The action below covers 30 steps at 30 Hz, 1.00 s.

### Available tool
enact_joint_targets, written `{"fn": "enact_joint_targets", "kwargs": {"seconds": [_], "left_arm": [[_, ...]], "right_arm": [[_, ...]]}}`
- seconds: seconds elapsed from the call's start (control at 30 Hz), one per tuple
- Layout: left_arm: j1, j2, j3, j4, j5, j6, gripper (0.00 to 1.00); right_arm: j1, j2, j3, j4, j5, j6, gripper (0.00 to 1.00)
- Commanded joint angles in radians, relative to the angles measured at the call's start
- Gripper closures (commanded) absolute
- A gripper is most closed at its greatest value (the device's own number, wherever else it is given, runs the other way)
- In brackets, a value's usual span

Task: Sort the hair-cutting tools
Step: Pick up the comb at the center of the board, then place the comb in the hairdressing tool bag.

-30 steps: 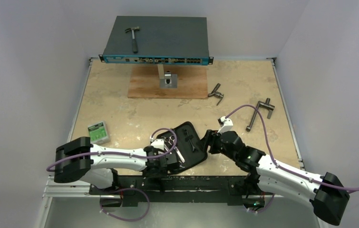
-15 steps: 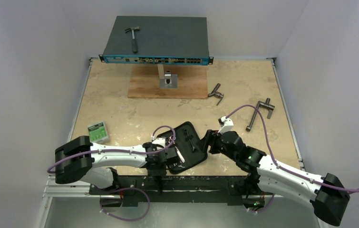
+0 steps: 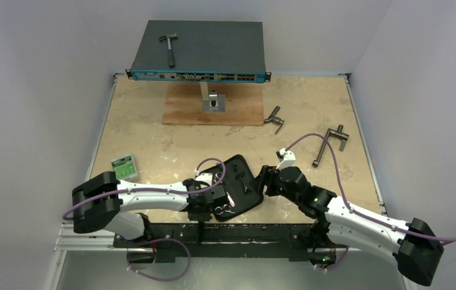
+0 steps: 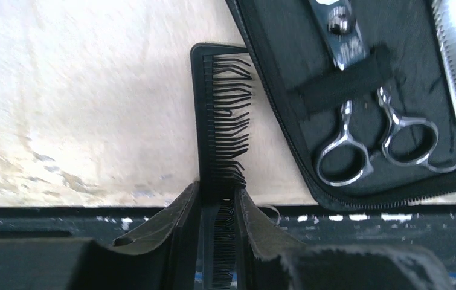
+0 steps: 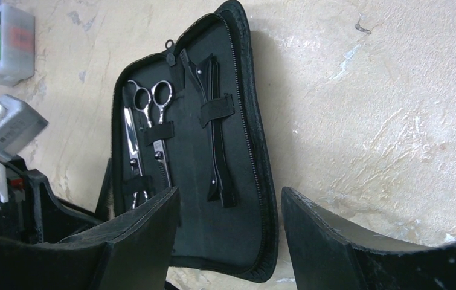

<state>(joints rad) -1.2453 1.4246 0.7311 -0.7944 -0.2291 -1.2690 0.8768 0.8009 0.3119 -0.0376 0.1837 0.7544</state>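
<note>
A black zip case [image 3: 244, 181] lies open near the table's front edge. Two silver scissors [image 5: 147, 133] sit under its elastic straps, and a thin black hair clip [image 5: 213, 139] is strapped beside them. One pair's finger rings [image 4: 370, 145] show in the left wrist view. A narrow black comb [image 4: 222, 121] is held above the table just left of the case, along its edge. My left gripper [image 4: 219, 187] is shut on the comb's near end, teeth bending against one finger. My right gripper [image 5: 231, 205] hangs open over the case's right end, nothing between its fingers.
A network switch [image 3: 198, 51] on a stand holds a hammer [image 3: 169, 48] at the back, above a wooden board [image 3: 237, 109]. Two grey T-handled tools [image 3: 275, 119] [image 3: 331, 144] lie to the right. A green box [image 3: 124, 168] sits at the left. The table's front rail [image 4: 92, 217] is directly under my left gripper.
My left gripper's fingers have stayed shut on the comb, and the arm has shifted slightly right toward the case. The right arm has not moved.
</note>
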Motion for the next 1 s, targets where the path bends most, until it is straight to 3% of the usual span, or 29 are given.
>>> {"fn": "enact_joint_targets", "kwargs": {"seconds": [0.0,0.4,0.53,0.83,0.97], "left_arm": [[0.017,-0.056,-0.005,-0.035,-0.164,0.016,1.0],[0.004,-0.274,0.075,-0.227,-0.252,-0.018,1.0],[0.009,-0.307,0.15,-0.189,-0.3,0.002,1.0],[0.108,-0.08,0.259,0.154,-0.145,0.079,1.0],[0.134,0.092,0.349,0.207,-0.094,0.107,1.0]], "right_arm": [[-0.003,0.013,0.023,0.026,0.007,-0.018,0.38],[-0.003,0.018,0.041,0.026,0.016,-0.024,0.38],[-0.003,0.012,0.043,0.023,0.029,-0.018,0.38],[-0.003,-0.043,0.041,-0.022,0.088,0.004,0.37],[-0.004,-0.072,0.032,-0.031,0.125,0.039,0.37]]}}
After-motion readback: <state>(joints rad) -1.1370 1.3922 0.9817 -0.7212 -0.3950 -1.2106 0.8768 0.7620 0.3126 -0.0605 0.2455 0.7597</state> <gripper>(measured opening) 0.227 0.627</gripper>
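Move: The left hand already pinches the comb by its rear half, down at the board's near edge. The open black case has its middle about 9 cm ahead of it and 9 cm to its right, at nearly the same height. In it the two scissors lie roughly 8 cm ahead and 7 cm right, the black clip some 12 cm ahead and 13 cm right. From the right hand the case's middle is about 8 cm left, 2 cm back and 8 cm below. Up first, with a small drift forward and left, the left hand lifts the comb off the board at the case's near-left side. It then swings about 10 cm right and on forward over the case, topping out near 11 cm up and sinking a couple of centimetres at the end. The fingers keep their pinch while the wrist tips them some 20 degrees forward and to the right. ##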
